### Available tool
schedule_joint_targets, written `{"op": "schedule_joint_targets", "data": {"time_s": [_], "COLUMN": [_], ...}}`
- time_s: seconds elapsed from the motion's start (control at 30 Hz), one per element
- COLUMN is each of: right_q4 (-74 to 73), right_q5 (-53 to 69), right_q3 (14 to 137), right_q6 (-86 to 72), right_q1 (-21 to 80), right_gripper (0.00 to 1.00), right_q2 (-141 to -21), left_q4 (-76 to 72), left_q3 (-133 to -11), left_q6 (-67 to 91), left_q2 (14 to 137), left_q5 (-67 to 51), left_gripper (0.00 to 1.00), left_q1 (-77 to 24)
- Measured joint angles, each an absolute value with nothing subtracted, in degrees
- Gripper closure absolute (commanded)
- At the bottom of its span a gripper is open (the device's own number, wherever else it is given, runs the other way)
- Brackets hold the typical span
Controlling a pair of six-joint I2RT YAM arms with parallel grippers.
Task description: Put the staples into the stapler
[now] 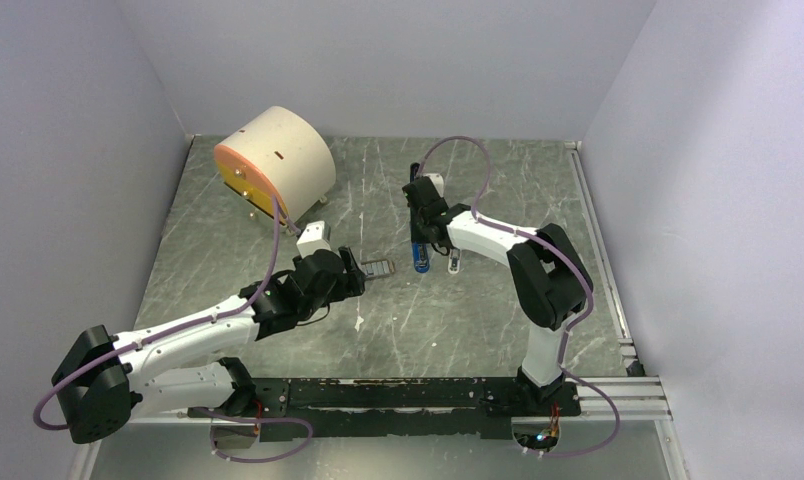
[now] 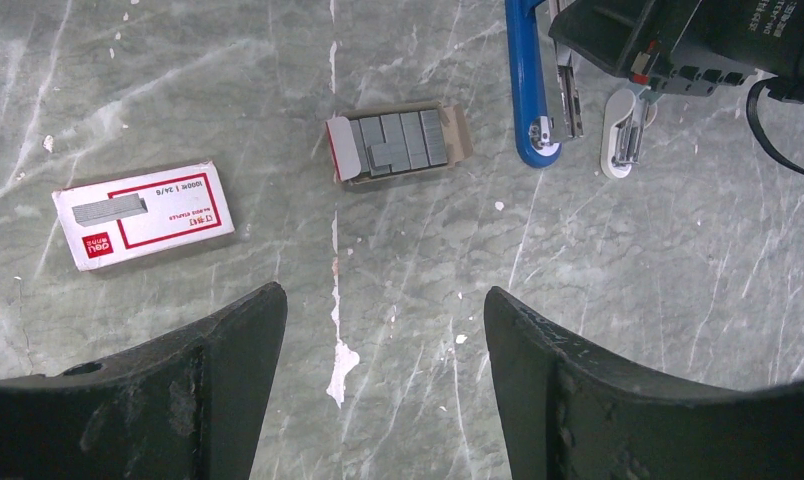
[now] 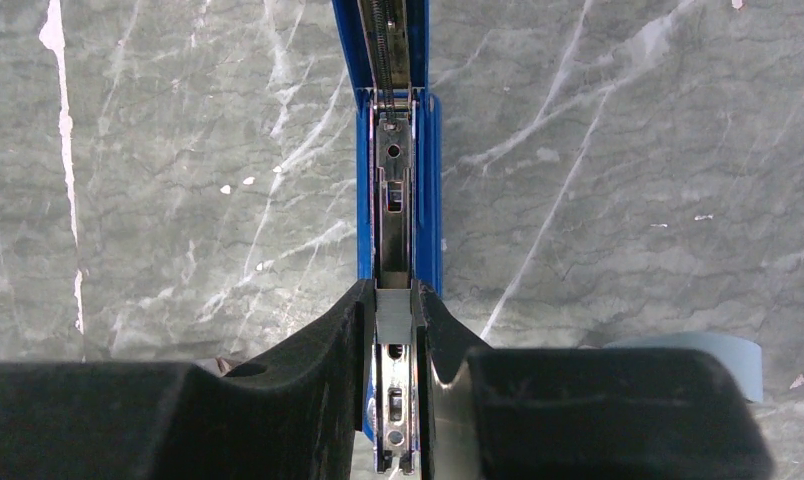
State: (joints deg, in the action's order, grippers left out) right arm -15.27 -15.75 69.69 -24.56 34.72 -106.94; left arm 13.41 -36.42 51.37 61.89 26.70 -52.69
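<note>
The blue stapler (image 3: pixel 427 180) lies opened out on the table, its metal channel (image 3: pixel 392 190) facing up. My right gripper (image 3: pixel 393 300) is shut on a short grey strip of the staples (image 3: pixel 393 318), held right over that channel. More staples (image 2: pixel 398 143) sit in an open cardboard tray left of the stapler (image 2: pixel 525 90). My left gripper (image 2: pixel 383 300) hovers open and holds nothing, a little short of that tray. From above, the left gripper (image 1: pixel 356 272) points at the tray (image 1: pixel 378 268) and the right gripper (image 1: pixel 421 225) is over the stapler (image 1: pixel 419 258).
A red-and-white staple box (image 2: pixel 143 213) lies left of the tray. A small light-blue and white piece (image 2: pixel 626 130) lies just right of the stapler. A beige cylinder with an orange face (image 1: pixel 275 160) stands at the back left. Walls close in the table.
</note>
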Motion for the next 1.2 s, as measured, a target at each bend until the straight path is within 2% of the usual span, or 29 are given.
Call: {"op": "schedule_joint_targets", "data": {"time_s": [0.43, 0.7, 1.07, 1.13, 1.2], "right_q4": [-14.5, -16.5, -20.9, -21.6, -21.9], "right_q5": [-15.2, -14.8, -14.2, -13.5, -12.6], "right_q3": [68.9, 68.9, 72.1, 72.6, 72.9], "right_q6": [-23.7, -23.1, -23.3, -23.2, -23.2], "right_q1": [34.7, 34.7, 34.7, 34.7, 34.7], "right_gripper": [0.75, 0.61, 0.53, 0.55, 0.63], "right_q2": [-106.4, -106.4, -105.6, -104.1, -102.6], "left_q4": [13.4, 13.4, 13.4, 13.4, 13.4], "left_q3": [-36.2, -36.1, -36.1, -36.1, -36.1], "left_q6": [51.4, 51.4, 51.4, 51.4, 51.5], "left_q2": [61.9, 61.9, 61.6, 61.3, 61.1], "left_q5": [26.7, 26.7, 26.7, 26.7, 26.7], "left_gripper": [0.24, 0.24, 0.24, 0.24, 0.24], "left_q1": [-52.7, -52.7, -52.7, -52.7, -52.7]}}
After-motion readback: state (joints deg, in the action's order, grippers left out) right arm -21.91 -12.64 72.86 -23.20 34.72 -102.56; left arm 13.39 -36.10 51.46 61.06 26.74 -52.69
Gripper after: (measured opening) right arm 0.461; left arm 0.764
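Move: The right hand is already down at the open stapler's magazine, with the staple strip between its fingertips and the magazine about 1 cm below the hand point. At about that height, the open staple tray lies some 8 cm to its left and 4 cm back, and the mini stapler about 7 cm right and 2 cm back. From the left hand the magazine is roughly 12 cm ahead, 12 cm right and 8 cm below. The right fingers part, letting go of the staple strip, ease back about 1 cm, then rise some 4 cm. ##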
